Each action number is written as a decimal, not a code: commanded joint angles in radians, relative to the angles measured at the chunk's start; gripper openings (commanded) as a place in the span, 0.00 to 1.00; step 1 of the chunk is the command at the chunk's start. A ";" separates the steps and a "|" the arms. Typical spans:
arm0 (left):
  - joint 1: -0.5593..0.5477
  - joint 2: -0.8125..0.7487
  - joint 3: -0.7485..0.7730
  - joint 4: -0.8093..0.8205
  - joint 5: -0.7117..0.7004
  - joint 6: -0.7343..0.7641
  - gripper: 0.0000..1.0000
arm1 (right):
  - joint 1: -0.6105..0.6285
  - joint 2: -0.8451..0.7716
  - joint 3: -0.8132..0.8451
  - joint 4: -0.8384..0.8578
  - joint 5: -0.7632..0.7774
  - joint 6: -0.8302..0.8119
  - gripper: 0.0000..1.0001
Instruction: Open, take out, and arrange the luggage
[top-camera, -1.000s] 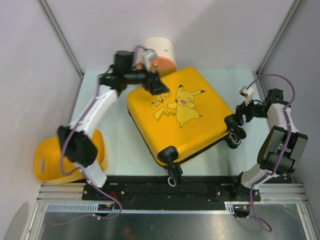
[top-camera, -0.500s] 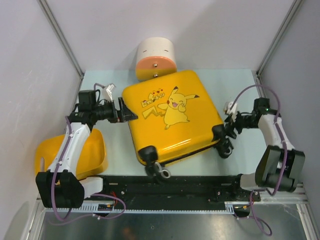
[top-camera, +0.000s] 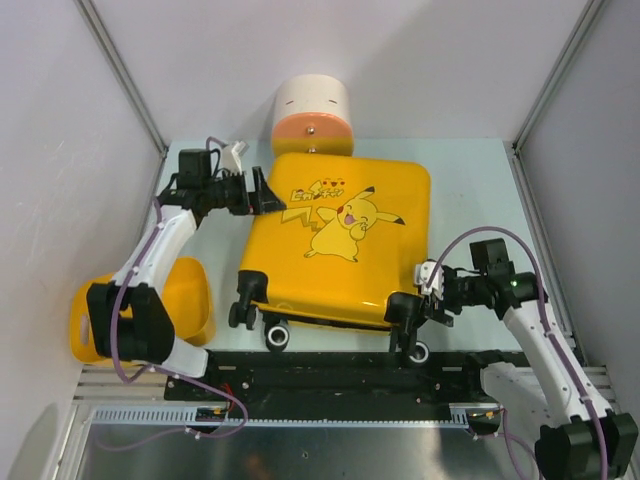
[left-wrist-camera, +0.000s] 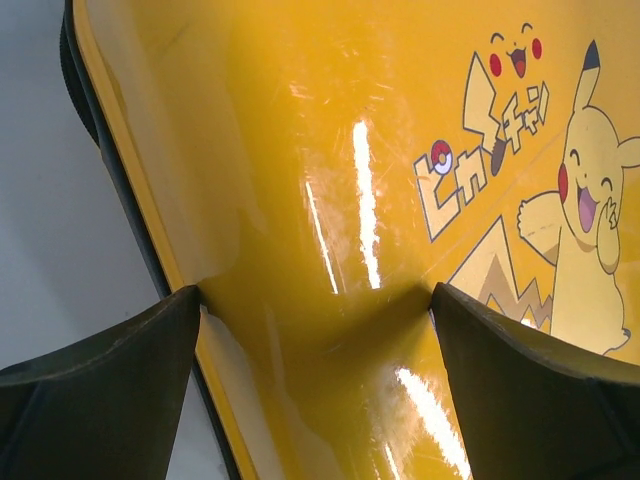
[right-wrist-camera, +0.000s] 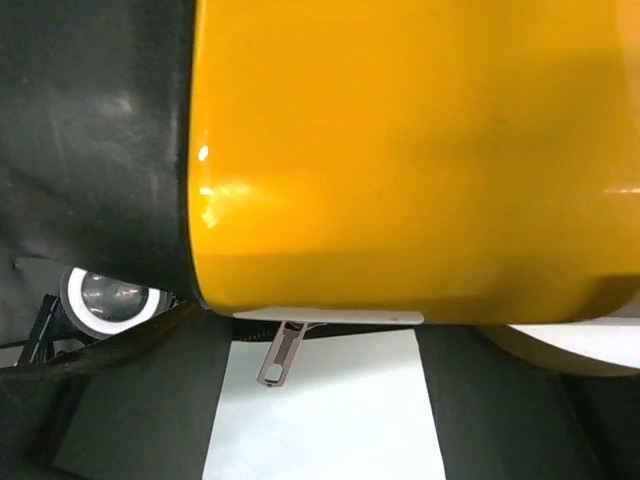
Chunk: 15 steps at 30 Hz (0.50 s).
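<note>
The luggage (top-camera: 340, 245), a glossy yellow case with a Pikachu print, lies flat and zipped shut in mid-table, its wheels toward the near edge. My left gripper (top-camera: 262, 192) is open at its far-left corner. In the left wrist view that gripper (left-wrist-camera: 315, 292) has both fingertips (left-wrist-camera: 150, 350) against the shiny shell (left-wrist-camera: 330, 150), gripping nothing. My right gripper (top-camera: 425, 292) is open at the near-right wheel corner. The right wrist view shows a metal zipper pull (right-wrist-camera: 281, 354) hanging loose between the right gripper's (right-wrist-camera: 315, 345) fingers, under the yellow shell (right-wrist-camera: 400, 150).
A cream-and-orange cylindrical container (top-camera: 313, 115) touches the case's far edge. A plain yellow tub (top-camera: 190, 300) sits at the near left beside the left arm. The black base rail (top-camera: 330, 370) runs just below the wheels (top-camera: 277, 337). Side walls close in on both sides.
The case has turned and slid toward the near edge, wheels now facing front. The left gripper shifted to its far-left corner. The right arm swung down to the near-right corner.
</note>
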 joint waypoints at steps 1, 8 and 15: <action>-0.115 0.142 0.082 -0.011 0.148 0.059 0.94 | 0.089 -0.095 -0.027 0.037 -0.187 0.233 0.77; -0.057 0.171 0.159 -0.011 0.236 0.127 0.96 | -0.164 -0.192 -0.013 0.028 -0.122 0.221 0.72; -0.049 0.068 0.101 -0.011 0.205 0.168 0.98 | -0.524 0.190 0.218 -0.412 -0.309 -0.193 0.79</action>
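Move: The suitcase's middle lies about 16 cm to the left hand's right, 10 cm back and some 8 cm lower; its open fingers are already on the rounded far left corner. The drawer cabinet stands 18 cm ahead of this hand and 10 cm to its right. From the right hand, close beside the near right corner, the suitcase's middle is some 21 cm left and 16 cm ahead, about level; the near right wheel sits 8 cm back and 4 cm left. Forward and to the right, about 3 and 2 cm, the left hand pushes along on the suitcase's far left corner with open fingers, turning slightly clockwise and easing to a stop. The right hand first turns almost in place, then swings some 5 cm right while rising 3 cm and edging forward, turning about 25 degrees clockwise and coming away from the suitcase's side, fingers still open. ##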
